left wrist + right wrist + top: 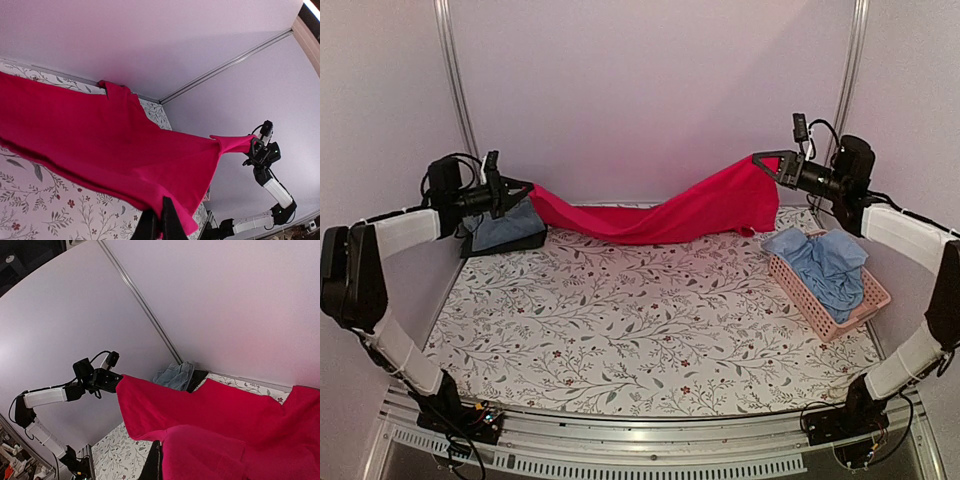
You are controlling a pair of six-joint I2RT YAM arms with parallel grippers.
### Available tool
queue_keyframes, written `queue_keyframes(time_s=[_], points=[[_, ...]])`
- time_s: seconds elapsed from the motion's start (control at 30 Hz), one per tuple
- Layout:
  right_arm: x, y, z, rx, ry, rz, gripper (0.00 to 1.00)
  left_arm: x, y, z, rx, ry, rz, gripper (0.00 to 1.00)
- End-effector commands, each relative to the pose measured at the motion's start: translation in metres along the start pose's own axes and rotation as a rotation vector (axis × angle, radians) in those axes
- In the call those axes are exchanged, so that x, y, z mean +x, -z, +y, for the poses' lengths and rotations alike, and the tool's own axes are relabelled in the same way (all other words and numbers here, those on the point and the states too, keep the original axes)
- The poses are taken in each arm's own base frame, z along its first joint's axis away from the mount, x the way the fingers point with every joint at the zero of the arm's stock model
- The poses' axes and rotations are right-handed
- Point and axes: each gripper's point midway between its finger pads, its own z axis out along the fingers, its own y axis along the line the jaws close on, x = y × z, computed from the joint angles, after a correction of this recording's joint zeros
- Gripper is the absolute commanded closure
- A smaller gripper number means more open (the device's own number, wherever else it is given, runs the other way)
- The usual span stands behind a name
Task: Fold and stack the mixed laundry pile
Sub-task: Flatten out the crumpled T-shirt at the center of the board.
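Observation:
A bright red garment (660, 215) hangs stretched across the back of the table, held up at both ends and sagging in the middle onto the floral tablecloth (640, 320). My left gripper (525, 188) is shut on its left corner. In the left wrist view the red cloth (100, 145) is pinched between the dark fingers (167, 220). My right gripper (762, 160) is shut on the opposite corner, held higher. In the right wrist view the red cloth (225, 425) covers all but one finger (156, 462). A light blue shirt (830, 262) lies crumpled in the pink basket (810, 308).
A folded blue-grey and dark stack (505, 230) lies at the back left corner, just under the left gripper, and shows in the right wrist view (175, 375). The pink basket stands at the right edge. Pale walls close in the back and both sides.

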Motion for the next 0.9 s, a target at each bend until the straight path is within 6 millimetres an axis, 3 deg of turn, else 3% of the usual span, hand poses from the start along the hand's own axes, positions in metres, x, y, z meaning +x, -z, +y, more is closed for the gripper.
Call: queue_keyframes(time_s=[0.0,0.13,0.27,0.37,0.47,0.63,0.87], points=[[0.064,0.028,0.03,0.02,-0.009,0.063,1.0,0.084,0.023,0.041,-0.118,0.068,0.123,1.0],[0.129,0.055,0.038,0.082,-0.065,0.138,1.0,0.15,0.049,0.068,-0.209,0.168,0.202,1.0],[0.171,0.084,0.047,0.127,-0.119,0.188,1.0,0.202,0.077,0.077,-0.291,0.25,0.243,1.0],[0.192,0.102,0.055,0.152,-0.157,0.202,1.0,0.208,0.086,0.066,-0.328,0.266,0.23,1.0],[0.211,0.117,0.062,0.177,-0.219,0.221,1.0,0.219,0.104,0.077,-0.475,0.341,0.225,1.0],[0.24,0.132,0.062,0.228,-0.335,0.291,1.0,0.269,0.134,0.091,-0.599,0.551,0.253,1.0],[0.288,0.149,0.048,0.384,-0.553,0.467,1.0,0.318,0.163,0.105,-0.736,0.762,0.274,1.0]])
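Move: The two grippers still hold the T-shirt's corners in the air. The near-left part of the board lies about 27 cm back, 3 cm left and 30 cm below the left hand; the near-right part about 25 cm straight back and 40 cm below the right. The folded blue stack sits roughly 17 cm ahead of the left hand and 14 cm to its left, near board level; the basket's middle is 6 cm back and 25 cm right of the right hand, some 36 cm down. Pull both grippers back towards the bases and down together, about 25 cm back and 20 cm down, sweeping the red T-shirt over the board; ease off the sinking midway, then lower again. Keep both corners pinched and tip the wrists downward, the left some 50 degrees, the right about 30, bringing the left hand lower than the right. ##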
